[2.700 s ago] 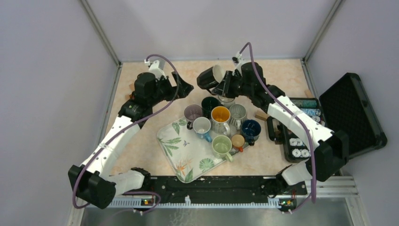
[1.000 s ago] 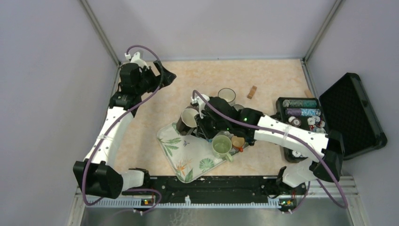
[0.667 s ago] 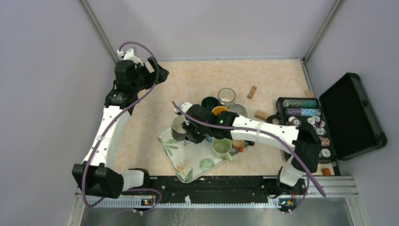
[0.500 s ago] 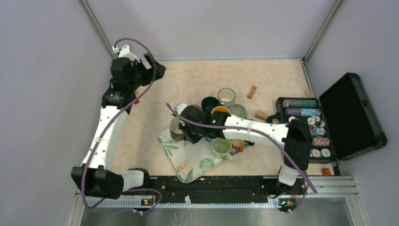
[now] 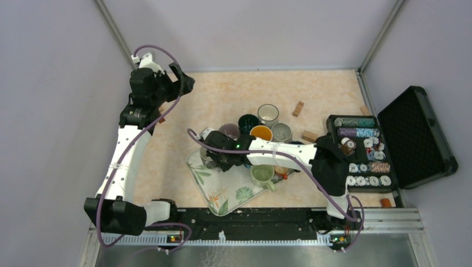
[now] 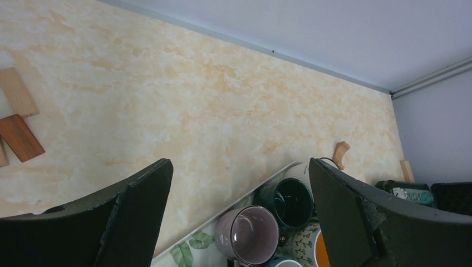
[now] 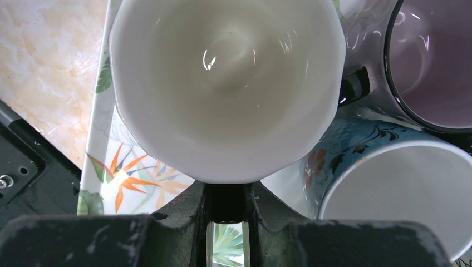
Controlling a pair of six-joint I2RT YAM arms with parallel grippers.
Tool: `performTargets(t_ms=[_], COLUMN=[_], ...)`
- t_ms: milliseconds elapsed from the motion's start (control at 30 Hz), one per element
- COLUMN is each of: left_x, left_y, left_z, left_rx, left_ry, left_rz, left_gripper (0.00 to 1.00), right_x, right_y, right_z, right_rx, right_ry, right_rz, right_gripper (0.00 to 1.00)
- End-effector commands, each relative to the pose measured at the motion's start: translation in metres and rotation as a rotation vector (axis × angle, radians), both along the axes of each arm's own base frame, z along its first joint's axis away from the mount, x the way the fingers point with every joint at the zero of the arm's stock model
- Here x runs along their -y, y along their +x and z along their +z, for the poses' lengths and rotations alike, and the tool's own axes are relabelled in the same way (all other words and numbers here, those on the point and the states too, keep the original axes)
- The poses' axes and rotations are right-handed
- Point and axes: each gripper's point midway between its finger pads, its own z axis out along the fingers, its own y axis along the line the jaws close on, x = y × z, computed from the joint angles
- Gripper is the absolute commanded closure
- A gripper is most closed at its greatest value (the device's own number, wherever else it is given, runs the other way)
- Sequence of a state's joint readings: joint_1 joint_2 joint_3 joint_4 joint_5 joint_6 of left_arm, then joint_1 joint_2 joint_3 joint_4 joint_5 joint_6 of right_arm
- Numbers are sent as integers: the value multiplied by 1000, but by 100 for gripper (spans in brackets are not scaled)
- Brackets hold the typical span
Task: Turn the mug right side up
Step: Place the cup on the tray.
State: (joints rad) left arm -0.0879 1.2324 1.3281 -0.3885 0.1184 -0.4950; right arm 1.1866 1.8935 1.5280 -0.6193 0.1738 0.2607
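The mug (image 7: 228, 83), white inside and dark outside, stands mouth up at the left corner of the leaf-print tray (image 5: 207, 188). My right gripper (image 7: 225, 207) is shut on its black handle, which sits pinched between the two fingers. In the top view the mug (image 5: 209, 157) is partly hidden by the right gripper (image 5: 216, 159). I cannot tell whether its base rests on the tray. My left gripper (image 5: 186, 83) hangs open and empty over the back left of the table, far from the mug; its wrist view shows wide jaws (image 6: 239, 166) above bare table.
Several upright mugs crowd the tray: purple (image 5: 228, 131), dark green (image 5: 248, 122), orange-lined (image 5: 260, 133), pale green (image 5: 261, 173). A blue patterned mug (image 7: 389, 178) lies right beside the held one. A glass (image 5: 268, 113), wooden blocks (image 5: 299, 108) and an open chip case (image 5: 364, 150) stand to the right.
The right arm carried the mug from the back of the table to the tray's left corner, and its mouth now faces up. The left arm drew back to the far left corner.
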Motion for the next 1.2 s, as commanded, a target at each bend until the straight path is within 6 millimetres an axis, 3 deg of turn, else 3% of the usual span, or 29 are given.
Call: performTargets(t_ms=[0,333,567,767,900,1033,1167], left_x=[-2,2,4,5,8,12,16], left_y=[-6,-7,-7,-8,-9,-10,-14], left_z=[32,29,27,30,34,39,43], left_rx=[88,86,85,93,101,113,130], left_ry=[5,-1,0,-1,-3,1,3], left_rz=[-5,-30,-43,-49,-66,-96,-128], left_gripper=[2,2,2,2,2,2,2], right_x=[-36,-37,-38,-42,-42,-38,-28], right_y=[18,23,21,19,16,15,19], right_z=[46,34,34,46,64,85,107], right_rx=[114,125,119,119,122,138,161], right_ry=[143,112,120,162,208,257,306], right_rz=[-11,-22,-10,2,8,0,-27], right_gripper=[100,100,75,54,42,21,6])
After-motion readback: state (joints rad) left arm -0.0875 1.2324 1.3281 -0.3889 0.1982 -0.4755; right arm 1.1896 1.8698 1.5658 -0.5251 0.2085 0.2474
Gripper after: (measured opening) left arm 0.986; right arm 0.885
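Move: My right hand already has the white-lined cup upright by its black handle. Its place near the tray's left corner is about 5 cm ahead and 4 cm left, its middle some 2 cm below my hand. At similar height, the purple mug stands about 13 cm ahead and 4 cm right, the blue mug 6 cm ahead and 8 cm right. From my left hand that place is roughly 16 cm back, 6 cm right and 26 cm down. Still pinching the black handle, I ease the cup about 1 cm forward and 1 cm down onto the tray's empty left corner with my right hand. Then I open the fingers nearly all the way, shifting a couple of centimetres left as they spread, and rise about 4–5 cm off the handle, the wrist rolling back slightly. ##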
